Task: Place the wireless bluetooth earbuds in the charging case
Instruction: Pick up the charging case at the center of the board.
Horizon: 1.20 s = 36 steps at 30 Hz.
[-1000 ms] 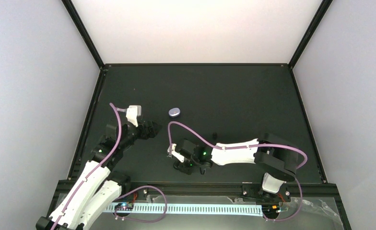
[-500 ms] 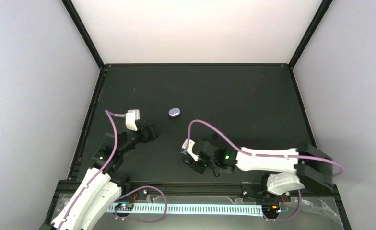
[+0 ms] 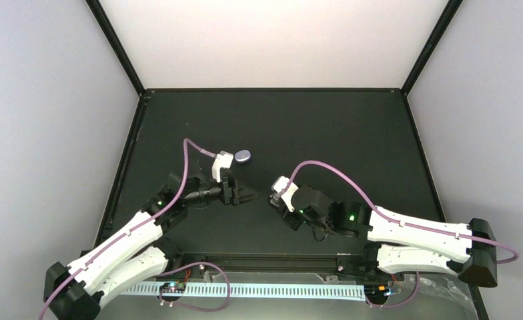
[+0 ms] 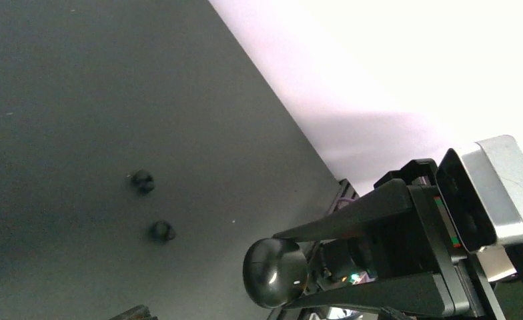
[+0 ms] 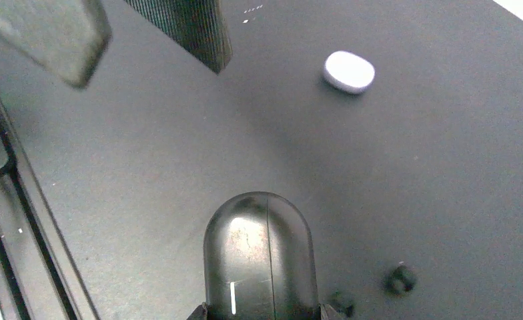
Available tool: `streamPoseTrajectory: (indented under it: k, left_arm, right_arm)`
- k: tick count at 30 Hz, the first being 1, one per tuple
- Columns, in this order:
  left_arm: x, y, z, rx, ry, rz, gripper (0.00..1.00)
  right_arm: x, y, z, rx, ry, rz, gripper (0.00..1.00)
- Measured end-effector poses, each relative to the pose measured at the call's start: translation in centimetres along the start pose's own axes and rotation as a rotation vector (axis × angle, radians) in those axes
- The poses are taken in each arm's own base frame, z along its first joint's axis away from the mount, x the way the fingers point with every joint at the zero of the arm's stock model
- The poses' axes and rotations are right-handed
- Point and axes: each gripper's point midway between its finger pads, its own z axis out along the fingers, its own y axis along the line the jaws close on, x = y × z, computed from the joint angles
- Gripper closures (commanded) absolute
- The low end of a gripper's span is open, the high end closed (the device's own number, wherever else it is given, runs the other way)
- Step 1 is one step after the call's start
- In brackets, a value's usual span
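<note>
My right gripper (image 5: 259,312) is shut on a glossy black oval charging case (image 5: 259,257), closed and held above the table. The left wrist view shows the same case (image 4: 275,272) end-on between the right fingers (image 4: 359,213). Two tiny black earbuds (image 5: 401,279) (image 5: 342,301) lie loose on the dark table just right of the case; in the left wrist view these earbuds (image 4: 142,181) (image 4: 161,231) sit one above the other. My left gripper (image 3: 251,195) is open and empty, facing the right gripper (image 3: 277,198) across a short gap. Its fingers (image 5: 192,27) show at the top.
A pale lavender oval case (image 3: 243,157) lies closed on the black table (image 3: 325,133) behind the left gripper, also the lavender case (image 5: 349,71). White walls enclose the table. A black rail (image 5: 5,220) runs along the near edge.
Both arms have swung toward the middle. The left gripper moved right and now points at the right one. The right gripper carried the black case right and away from the near edge.
</note>
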Motion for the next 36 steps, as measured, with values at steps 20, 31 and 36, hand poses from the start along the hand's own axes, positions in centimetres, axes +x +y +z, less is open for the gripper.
streamPoseTrajectory:
  k: [20,31,36]
  left_arm:
    - [1.4,-1.6,4.2,0.074,0.171,-0.063,0.31]
    - [1.7,-2.4,5.2,0.109,0.197,-0.09,0.52]
    - [1.7,-2.7,5.3,0.122,0.199,-0.092,0.59]
  right_arm:
    - [-3.6,-0.9,-1.9,0.068,-0.066,-0.091,0.81]
    - [-4.3,-0.6,-1.8,0.059,-0.094,-0.09,0.81]
    - [-4.3,-0.5,-1.6,0.057,-0.089,-0.092,0.81]
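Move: The black charging case, already held in the right fingers, lies about 9 cm right of the left hand, 3 cm back and 5 cm lower. The two earbuds lie on the board some 15 cm right of the left hand, 2 cm ahead and 20 cm below; the lavender case is about 14 cm ahead, 4 cm left and 20 cm below. From the right hand, the left fingers wait roughly 10 cm left, 4 cm ahead and 5 cm higher. Left hand reaches about 6 cm right to the charging case, fingers half closing, while right raises it 4 cm. ##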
